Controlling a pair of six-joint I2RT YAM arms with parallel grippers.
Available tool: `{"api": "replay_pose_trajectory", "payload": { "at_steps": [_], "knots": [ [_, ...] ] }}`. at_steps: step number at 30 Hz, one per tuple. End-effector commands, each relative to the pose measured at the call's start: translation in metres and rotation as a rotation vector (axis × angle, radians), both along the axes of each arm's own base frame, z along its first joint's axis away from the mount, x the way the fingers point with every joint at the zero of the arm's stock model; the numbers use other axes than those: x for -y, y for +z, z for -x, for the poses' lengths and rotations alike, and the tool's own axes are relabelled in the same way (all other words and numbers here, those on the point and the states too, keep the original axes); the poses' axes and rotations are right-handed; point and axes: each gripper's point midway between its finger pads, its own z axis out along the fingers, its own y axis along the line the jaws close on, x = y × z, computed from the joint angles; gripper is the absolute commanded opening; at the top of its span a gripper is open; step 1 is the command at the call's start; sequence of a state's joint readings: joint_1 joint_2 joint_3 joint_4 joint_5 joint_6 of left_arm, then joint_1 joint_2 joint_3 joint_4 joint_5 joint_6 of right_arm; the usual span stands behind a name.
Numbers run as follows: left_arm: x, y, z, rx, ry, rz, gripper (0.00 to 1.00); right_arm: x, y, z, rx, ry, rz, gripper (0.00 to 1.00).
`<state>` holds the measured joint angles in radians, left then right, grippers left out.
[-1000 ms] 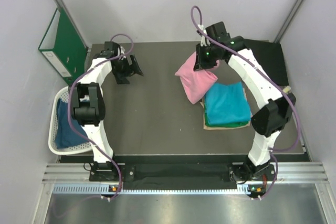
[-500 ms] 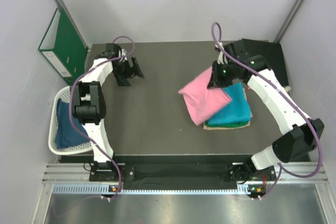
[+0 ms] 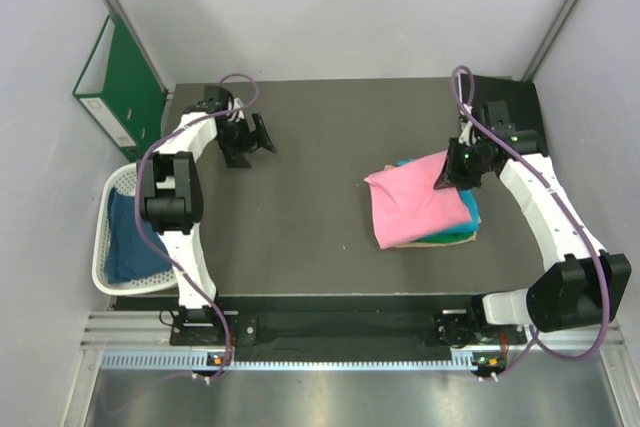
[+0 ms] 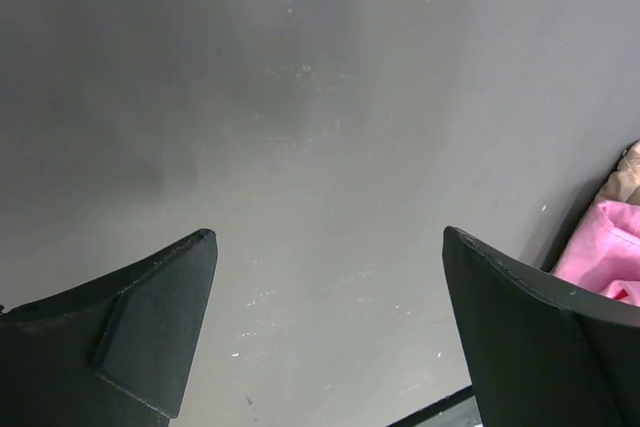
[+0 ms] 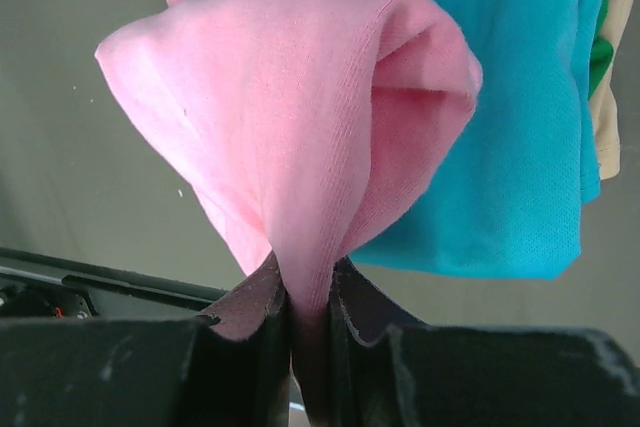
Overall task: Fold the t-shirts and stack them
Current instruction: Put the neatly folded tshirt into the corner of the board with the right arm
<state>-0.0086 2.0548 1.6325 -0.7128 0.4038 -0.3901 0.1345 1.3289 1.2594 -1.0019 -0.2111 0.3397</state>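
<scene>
A folded pink t-shirt (image 3: 415, 205) lies over the folded teal t-shirt (image 3: 466, 215) at the table's right. My right gripper (image 3: 449, 176) is shut on the pink shirt's far right edge; in the right wrist view the pink cloth (image 5: 300, 147) is pinched between the jaws (image 5: 308, 282), with the teal shirt (image 5: 520, 117) behind it. A dark blue t-shirt (image 3: 128, 242) lies in the white basket (image 3: 104, 237) at the left. Over bare table at the far left my left gripper (image 3: 255, 137) stands open and holds nothing (image 4: 330, 247).
A green ring binder (image 3: 120, 82) leans on the left wall behind the basket. Under the teal shirt lie a green layer and a tan one (image 3: 430, 241). A black panel (image 3: 520, 107) sits at the table's far right corner.
My right gripper has carried the pink shirt from the far middle rightward and toward the front, laying it over the teal shirt. The left gripper has barely moved.
</scene>
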Motion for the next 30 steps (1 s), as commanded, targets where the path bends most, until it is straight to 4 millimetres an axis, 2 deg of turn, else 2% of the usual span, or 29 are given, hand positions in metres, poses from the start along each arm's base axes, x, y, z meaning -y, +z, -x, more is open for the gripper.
{"api": "replay_pose_trajectory", "payload": {
  "at_steps": [1, 4, 6, 8, 9, 10, 11, 13, 14, 15, 17, 20, 21, 23, 25, 26, 27, 28, 29, 30],
  "knots": [
    [0.002, 0.006, -0.005, 0.016, -0.011, 0.015, 0.99, 0.005, 0.038, -0.026, 0.152, -0.004, 0.017, 0.13],
    [0.003, 0.005, -0.003, 0.01, -0.013, 0.016, 0.98, 0.029, 0.03, -0.027, 0.126, -0.07, 0.078, 0.12],
    [0.004, 0.004, -0.002, 0.008, -0.015, 0.016, 0.98, 0.046, 0.018, -0.026, 0.1, -0.125, 0.094, 0.12],
    [0.008, 0.003, 0.0, 0.003, -0.022, 0.022, 0.98, 0.054, 0.001, -0.022, 0.063, -0.144, 0.097, 0.12],
    [0.011, 0.004, 0.001, -0.001, -0.027, 0.024, 0.98, 0.07, -0.006, -0.021, 0.042, -0.195, 0.101, 0.13],
    [0.013, 0.004, 0.001, 0.004, -0.035, 0.023, 0.98, 0.073, -0.01, -0.024, 0.044, -0.198, 0.102, 0.13],
    [0.016, 0.003, 0.002, 0.002, -0.04, 0.024, 0.99, 0.076, -0.025, -0.02, 0.01, -0.202, 0.11, 0.13],
    [0.026, 0.003, 0.004, 0.0, -0.058, 0.028, 0.99, 0.085, -0.037, -0.025, 0.011, -0.222, 0.125, 0.13],
    [0.029, 0.004, 0.003, 0.004, -0.064, 0.03, 0.98, 0.087, -0.052, -0.02, -0.023, -0.227, 0.126, 0.13],
    [0.037, 0.005, 0.005, 0.002, -0.078, 0.037, 0.98, 0.09, -0.059, -0.02, -0.036, -0.24, 0.124, 0.14],
    [0.046, 0.006, 0.006, 0.005, -0.095, 0.043, 0.99, 0.091, -0.074, -0.021, -0.065, -0.243, 0.116, 0.14],
    [0.068, 0.012, 0.011, 0.015, -0.138, 0.057, 0.99, 0.091, -0.086, -0.029, -0.064, -0.257, 0.106, 0.15],
    [0.082, 0.015, 0.014, 0.023, -0.17, 0.07, 0.99, 0.094, -0.09, -0.03, -0.071, -0.279, 0.117, 0.18],
    [0.096, 0.022, 0.017, 0.042, -0.205, 0.078, 0.99, 0.101, -0.097, -0.033, -0.08, -0.301, 0.147, 0.2],
    [0.116, 0.029, 0.023, 0.059, -0.247, 0.091, 0.99, 0.11, -0.096, -0.033, -0.089, -0.332, 0.189, 0.36],
    [0.123, 0.031, 0.025, 0.063, -0.261, 0.098, 0.99, 0.128, -0.086, -0.037, -0.07, -0.387, 0.283, 0.45],
    [0.132, 0.033, 0.028, 0.067, -0.282, 0.103, 0.99, 0.135, -0.08, -0.029, -0.095, -0.417, 0.327, 0.67],
    [0.135, 0.036, 0.031, 0.066, -0.29, 0.108, 0.99, 0.148, -0.069, -0.028, -0.079, -0.449, 0.399, 0.78],
    [0.138, 0.036, 0.033, 0.066, -0.297, 0.107, 0.99, 0.151, -0.046, -0.033, -0.021, -0.464, 0.418, 0.88],
    [0.141, 0.036, 0.037, 0.061, -0.302, 0.108, 0.99, 0.153, -0.034, -0.033, 0.006, -0.461, 0.433, 0.99]
  ]
}}
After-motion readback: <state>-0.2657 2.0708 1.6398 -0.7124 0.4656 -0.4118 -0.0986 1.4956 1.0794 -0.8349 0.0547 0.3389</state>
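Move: The folded pink shirt is still pinched at its right edge and hangs down and slightly left: its middle is some 3 cm left of the right hand, about level with it front to back, 10 cm lower. Underneath, the shirt stack's middle lies straight below, about 2 cm to the right and 15 cm down; the black box stands roughly 20 cm right and 23 cm ahead. From the empty left hand the stack is about 42 cm right and 12 cm back. The pink shirt is carried right and down onto the shirt stack: the right hand, after a small lift, swings about 8 cm right while sinking some 10 cm, then spreads its fingers wide and lets go of the edge as it slides a few more centimetres right, turning clockwise by roughly 20 degrees. The open left hand starts late, sweeping right over bare table and slightly back. ##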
